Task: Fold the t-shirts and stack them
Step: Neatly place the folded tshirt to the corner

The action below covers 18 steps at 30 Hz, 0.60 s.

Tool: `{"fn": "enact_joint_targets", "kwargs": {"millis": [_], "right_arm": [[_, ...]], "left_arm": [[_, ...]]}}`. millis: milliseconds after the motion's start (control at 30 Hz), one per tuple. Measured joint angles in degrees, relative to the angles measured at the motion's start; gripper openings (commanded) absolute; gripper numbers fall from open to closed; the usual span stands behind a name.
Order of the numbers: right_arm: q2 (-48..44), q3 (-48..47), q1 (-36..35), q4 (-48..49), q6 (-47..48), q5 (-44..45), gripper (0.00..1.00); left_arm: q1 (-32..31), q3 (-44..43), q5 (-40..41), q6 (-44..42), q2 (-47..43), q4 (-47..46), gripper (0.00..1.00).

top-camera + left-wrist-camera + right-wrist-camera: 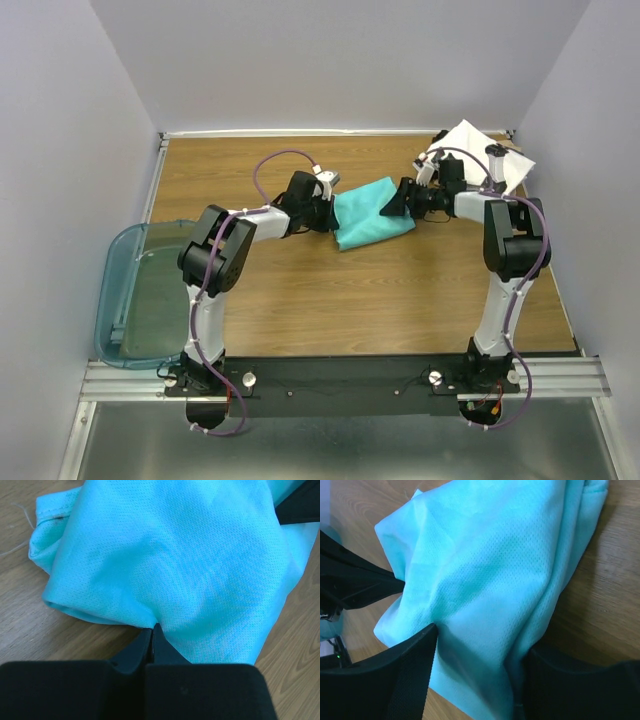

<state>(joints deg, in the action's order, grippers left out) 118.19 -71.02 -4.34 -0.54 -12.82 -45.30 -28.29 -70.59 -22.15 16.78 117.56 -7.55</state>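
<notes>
A teal t-shirt [370, 212] lies folded into a compact rectangle at the middle of the wooden table [400, 300]. My left gripper [328, 207] is at its left edge, and the left wrist view shows that gripper [152, 629] shut with a pucker of the teal cloth [175, 565] pinched at its tips. My right gripper [397, 203] is at the shirt's right side. In the right wrist view that gripper [482, 640] has its jaws apart, with a thick fold of the teal cloth [490, 570] between them. A folded white t-shirt [466, 138] lies at the back right corner, partly hidden by the right arm.
A translucent teal plastic bin [135, 290] hangs off the table's left edge beside the left arm. Grey walls close in the table on the left, back and right. A metal rail [340, 378] runs along the near edge under both arm bases.
</notes>
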Motion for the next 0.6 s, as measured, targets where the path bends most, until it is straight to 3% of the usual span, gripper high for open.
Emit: {"fn": "enact_joint_targets", "kwargs": {"millis": [367, 400, 433, 500, 600], "right_arm": [[0.4, 1.1, -1.0, -1.2, -0.1, 2.5, 0.10], [0.3, 1.2, -1.0, -1.2, -0.2, 2.6, 0.06], [0.1, 1.4, -1.0, -1.3, -0.2, 3.0, 0.01], [-0.9, 2.3, -1.0, -1.6, -0.3, 3.9, 0.00], [-3.0, 3.7, -1.0, -2.8, -0.2, 5.6, 0.01]], "left_arm": [[-0.3, -0.3, 0.0, -0.2, 0.2, 0.3, 0.03], [-0.3, -0.3, 0.1, -0.2, 0.2, 0.3, 0.19], [-0.3, -0.3, 0.2, -0.3, 0.2, 0.4, 0.28], [-0.3, -0.4, 0.5, 0.2, 0.1, 0.5, 0.45], [-0.5, -0.2, 1.1, 0.7, -0.8, 1.0, 0.58]]}}
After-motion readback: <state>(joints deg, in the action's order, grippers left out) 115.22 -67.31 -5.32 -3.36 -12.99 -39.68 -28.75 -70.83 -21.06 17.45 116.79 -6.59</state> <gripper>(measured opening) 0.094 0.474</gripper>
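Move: The folded tshirt lies flat between the hands. From the right hand its middle is about 8 cm to the left, level fore and aft and 2 cm lower, its right end between the open fingers. The white-and-black stack in the far corner is some 17 cm to the right and 14 cm ahead of the right hand. From the left hand, whose shut fingers hold the tshirt's left edge, the middle is 9 cm to the right, 4 cm ahead. The tshirt's right end gets pinched between the right hand's fingers, which close from about two-thirds open to nearly shut while the hand sinks some 1.5 cm onto the cloth and draws back about 2 cm towards its base. The left hand stays put with the left edge pinched, then opens its fingers to about half near the end and barely starts to rise. ##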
